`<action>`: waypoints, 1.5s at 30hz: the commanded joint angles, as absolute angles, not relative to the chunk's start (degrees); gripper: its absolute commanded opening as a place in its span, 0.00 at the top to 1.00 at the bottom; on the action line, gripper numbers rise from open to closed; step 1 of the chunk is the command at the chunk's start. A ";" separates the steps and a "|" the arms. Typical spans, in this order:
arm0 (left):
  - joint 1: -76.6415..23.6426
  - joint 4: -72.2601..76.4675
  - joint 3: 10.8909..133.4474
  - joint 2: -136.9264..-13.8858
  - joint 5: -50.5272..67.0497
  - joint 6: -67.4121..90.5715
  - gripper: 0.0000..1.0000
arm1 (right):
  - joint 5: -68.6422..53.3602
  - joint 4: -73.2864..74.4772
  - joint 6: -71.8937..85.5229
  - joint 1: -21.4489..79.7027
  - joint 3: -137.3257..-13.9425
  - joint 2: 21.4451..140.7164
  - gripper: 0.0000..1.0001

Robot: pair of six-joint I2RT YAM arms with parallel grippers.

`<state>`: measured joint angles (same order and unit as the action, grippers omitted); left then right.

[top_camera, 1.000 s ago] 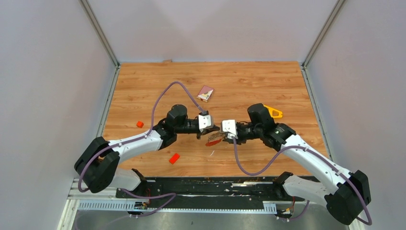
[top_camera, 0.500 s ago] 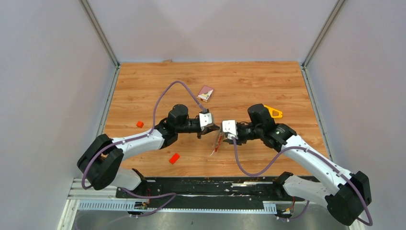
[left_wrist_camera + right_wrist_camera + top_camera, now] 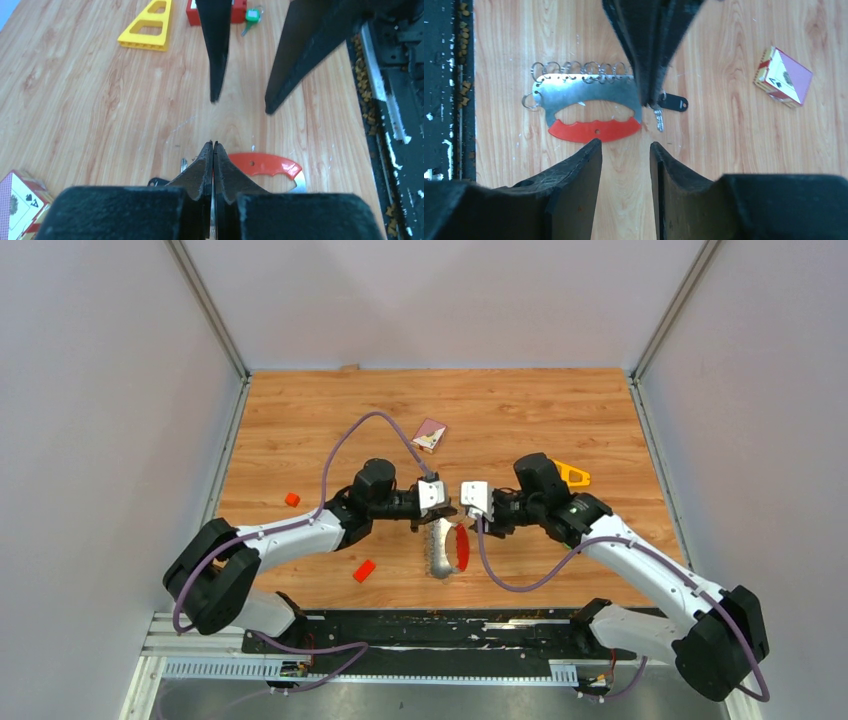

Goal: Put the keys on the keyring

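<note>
The keyring [image 3: 446, 549] is a silver jagged plate with a red curved strip [image 3: 596, 129] and a row of small rings [image 3: 579, 67]. It stretches from below my left fingertips toward the near edge. My left gripper [image 3: 213, 144] is shut above its end, with nothing between the pads. A black-tagged key [image 3: 673, 103] lies on the table at that same end. My right gripper [image 3: 625, 145] faces the left one, a short way off, open and holding nothing. The green-tagged key [image 3: 252, 15] lies on the wood beside a red block [image 3: 193, 15].
A yellow triangular piece [image 3: 573, 474] lies behind the right arm. A playing-card box [image 3: 430, 434] sits further back in the middle. Two small orange blocks [image 3: 292, 499] [image 3: 364, 571] lie by the left arm. The black rail [image 3: 420, 625] runs along the near table edge.
My right gripper has opened and let go of the keyring. The keyring has swung down from between the two grippers and now spreads flat on the table, held by neither gripper.
</note>
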<state>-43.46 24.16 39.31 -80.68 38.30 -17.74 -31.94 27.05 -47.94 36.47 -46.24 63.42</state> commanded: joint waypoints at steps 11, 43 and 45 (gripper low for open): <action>-39.29 -12.42 52.12 -87.41 31.40 -46.80 0.64 | -32.43 28.68 -47.18 31.37 -45.41 55.10 0.59; -39.75 -31.20 65.67 -104.10 29.25 -87.67 0.65 | -34.19 30.36 -47.89 31.28 -45.18 58.52 0.60; -40.09 -30.08 65.34 -103.90 29.41 -87.53 0.65 | -34.26 30.48 -47.73 31.21 -45.22 58.60 0.60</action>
<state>-39.20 -32.08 64.58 -103.85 28.75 -85.67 -32.64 30.68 -47.66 31.40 -45.21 58.24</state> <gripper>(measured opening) 0.350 0.400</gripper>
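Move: The far rings along the metal plate's left edge lie on the table some 15 cm below the left hand, about 4 cm ahead and 5 cm to its left. The black fob with its key lies about 6 cm farther out than those rings and 4 cm right of them; the plate's red handle is roughly 5 cm nearer and 7 cm right of them. From the right hand the far rings are about 7 cm ahead, 8 cm left and 15 cm down. Opening and tipping down, the left hand sinks about 13 cm left-forward towards the far rings; the right retreats. ##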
